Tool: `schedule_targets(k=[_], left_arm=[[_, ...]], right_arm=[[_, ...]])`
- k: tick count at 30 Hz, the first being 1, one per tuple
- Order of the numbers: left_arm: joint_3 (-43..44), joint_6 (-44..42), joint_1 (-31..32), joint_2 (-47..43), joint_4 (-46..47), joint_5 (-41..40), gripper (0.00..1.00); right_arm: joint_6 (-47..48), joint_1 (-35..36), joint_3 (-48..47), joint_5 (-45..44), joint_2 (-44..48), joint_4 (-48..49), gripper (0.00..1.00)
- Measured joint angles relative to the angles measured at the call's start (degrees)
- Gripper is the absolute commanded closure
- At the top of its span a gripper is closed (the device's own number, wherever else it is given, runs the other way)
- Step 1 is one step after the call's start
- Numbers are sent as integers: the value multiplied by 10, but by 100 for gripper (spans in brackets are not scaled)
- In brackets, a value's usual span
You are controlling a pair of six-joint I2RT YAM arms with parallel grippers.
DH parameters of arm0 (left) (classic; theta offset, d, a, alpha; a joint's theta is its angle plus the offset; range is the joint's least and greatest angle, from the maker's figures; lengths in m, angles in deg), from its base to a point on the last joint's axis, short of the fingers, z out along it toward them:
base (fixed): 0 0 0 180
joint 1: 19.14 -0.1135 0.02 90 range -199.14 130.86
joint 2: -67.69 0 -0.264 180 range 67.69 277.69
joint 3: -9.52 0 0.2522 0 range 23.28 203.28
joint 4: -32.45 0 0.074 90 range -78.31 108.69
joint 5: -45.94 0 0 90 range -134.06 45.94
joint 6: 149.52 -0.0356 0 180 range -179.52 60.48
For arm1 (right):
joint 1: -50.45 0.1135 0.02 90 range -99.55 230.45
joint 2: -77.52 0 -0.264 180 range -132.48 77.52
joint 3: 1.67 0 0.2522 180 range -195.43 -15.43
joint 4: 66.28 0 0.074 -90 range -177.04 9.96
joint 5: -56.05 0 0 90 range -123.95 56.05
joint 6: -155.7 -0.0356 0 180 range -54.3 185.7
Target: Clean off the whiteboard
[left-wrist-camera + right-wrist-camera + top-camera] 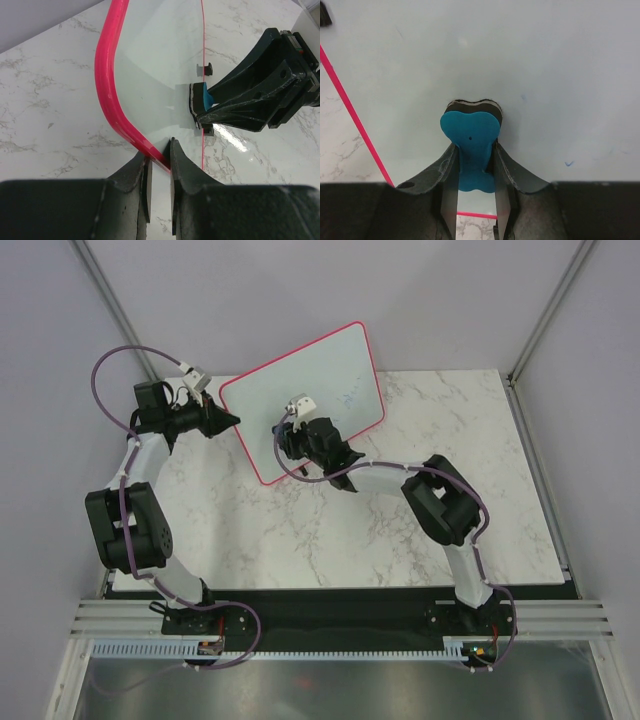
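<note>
The whiteboard (330,365), white with a thin pink-red frame, stands tilted up at the back of the marble table. Faint blue marks (350,396) remain near its middle right. My left gripper (232,420) is shut on the board's left edge; in the left wrist view the pink frame (107,85) runs between my fingertips (159,162). My right gripper (292,432) is shut on a blue eraser (471,135) and presses its dark felt face against the board's surface (545,75). Small blue strokes (568,163) lie to the eraser's right. The eraser also shows in the left wrist view (206,96).
The marble table (330,530) extends in front of the board. Grey walls and metal corner posts (545,320) enclose the back and sides. A small black foot of the board (205,68) shows past its lower edge.
</note>
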Motion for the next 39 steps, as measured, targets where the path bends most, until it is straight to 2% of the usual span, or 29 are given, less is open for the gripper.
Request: schedule_targets(k=[5,10,18,23,32,35,39], left_arm=[[0,0,0,0,-1,-1,98],[0,0,1,0,-1,-4,98],[0,0,2,1,-5,-7,98],[1,0,1,2,-8,-7,98],[7,-9,6,2,-11,2,98],[9,-12,8,2,-12,2,98],[9,-14,8,2,-14,2,98]], right_arm=[[13,5,-68,-45,-4,-68,100],[-24,-24,-90,-63,-4,-74,100],[-87,-99,9,-62,15,-28,100],[-89,-73,20,-81,15,-16,100],[-81,28,31,-59,12,-20,100],[-81,31,30,-63,10,-29,100],[-108,-1,59,-56,13,-28,100]])
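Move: Against the leaning whiteboard, the right hand holds the blue eraser; the blue strokes still left lie about 10 cm ahead, 13 cm to its right and roughly level. The black clip on the bottom edge is some 3 cm back, 2 cm right and 8 cm lower; the board's lower left corner is about 7 cm back, 6 cm left and 7 cm down. From the left hand, those strokes lie about 12 cm ahead, 25 cm right and 6 cm down. Wiping in an arc, the right hand takes the eraser some 4 cm up the board, then over to the right and forward, about 12 cm out, turning clockwise nearly 20 degrees. It sweeps back left and down past its start, then turns right and down again towards the bottom edge, tipping slightly down. The right fingers keep their grip; the left hand still pinches the board's left edge to steady it. ##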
